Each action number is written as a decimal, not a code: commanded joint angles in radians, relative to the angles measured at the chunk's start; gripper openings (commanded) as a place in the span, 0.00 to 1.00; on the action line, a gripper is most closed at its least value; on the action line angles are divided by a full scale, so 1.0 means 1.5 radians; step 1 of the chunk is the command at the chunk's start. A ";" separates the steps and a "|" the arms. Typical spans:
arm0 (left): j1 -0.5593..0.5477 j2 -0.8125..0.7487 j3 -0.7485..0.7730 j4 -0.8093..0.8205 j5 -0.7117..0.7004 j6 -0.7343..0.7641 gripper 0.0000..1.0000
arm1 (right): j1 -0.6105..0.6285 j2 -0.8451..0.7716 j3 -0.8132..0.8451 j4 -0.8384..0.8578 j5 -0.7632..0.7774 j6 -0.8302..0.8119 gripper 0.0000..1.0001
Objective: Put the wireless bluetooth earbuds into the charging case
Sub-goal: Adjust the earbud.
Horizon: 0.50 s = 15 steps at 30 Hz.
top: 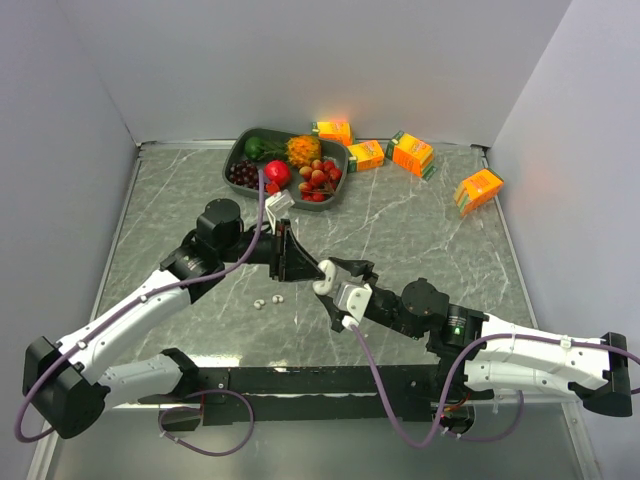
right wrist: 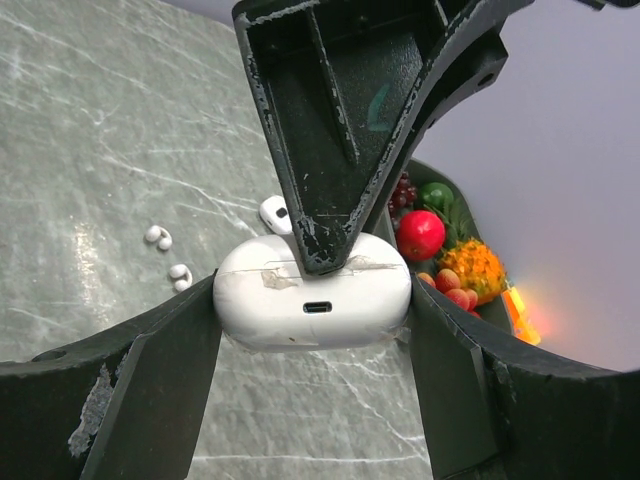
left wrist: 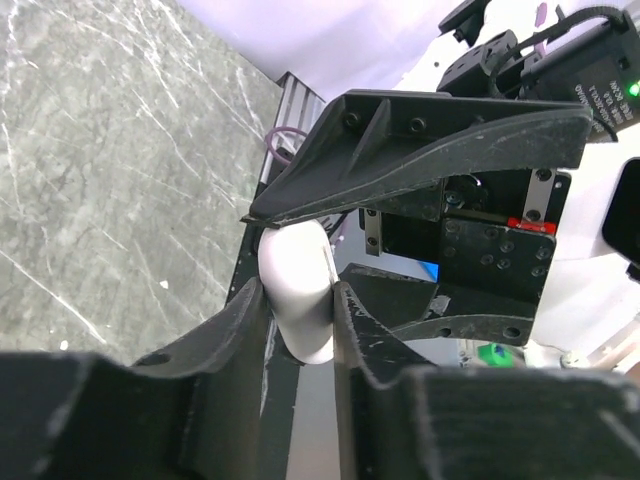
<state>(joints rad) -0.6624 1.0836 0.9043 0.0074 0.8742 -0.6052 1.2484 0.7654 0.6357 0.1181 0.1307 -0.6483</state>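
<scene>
A closed white charging case [right wrist: 312, 300] hangs above the table, its port facing the right wrist camera. My right gripper [right wrist: 312, 320] is shut on its two ends. My left gripper [left wrist: 298, 300] comes in from the other side and pinches the case [left wrist: 297, 285] across its thin faces; one left finger [right wrist: 340, 130] lies over the case's seam. In the top view both grippers [top: 300, 262] [top: 328, 280] meet mid-table. Two small white earbuds [right wrist: 158, 238] [right wrist: 180, 277] lie on the marble left of the case, also seen from above [top: 269, 300]. Another white object [right wrist: 275, 213] peeks out behind the case.
A dark tray [top: 233, 160] of fruit sits at the back centre. Several orange juice boxes [top: 412, 153] [top: 478, 190] lie to its right. White walls enclose the marble table on three sides. The black arm base rail [top: 300, 385] runs along the near edge.
</scene>
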 commanded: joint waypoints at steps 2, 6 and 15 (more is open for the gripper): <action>-0.002 0.006 -0.003 0.068 0.035 -0.021 0.16 | 0.007 -0.009 0.032 0.030 -0.009 0.007 0.09; -0.002 0.014 -0.003 0.066 0.038 -0.027 0.54 | 0.007 -0.007 0.035 0.031 -0.010 0.006 0.09; -0.002 0.015 -0.006 0.070 0.036 -0.028 0.72 | 0.007 0.000 0.045 0.037 -0.018 0.011 0.09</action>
<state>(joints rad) -0.6624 1.1065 0.9028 0.0517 0.9005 -0.6476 1.2507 0.7654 0.6388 0.1196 0.1219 -0.6468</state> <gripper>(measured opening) 0.755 0.760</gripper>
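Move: The charging case sits between both hands: its middle is about 1 cm back and 1 cm right of the left hand point, level with it, and practically at the right hand point, pinched by its ends. Two loose earbuds lie on the table roughly 4 cm ahead, 12 cm left and 25 cm below the left hand; a small white square case is down there too, some 16 cm ahead and 15 cm left of the left hand. The charging case is let go by the left fingers, which at first still pinch it across its thickness, one on the port side; they spread from about a third open to three quarters while that hand stays put, easing barely half a centimetre to the right. The right hand keeps the case gripped by its ends and holds still. ##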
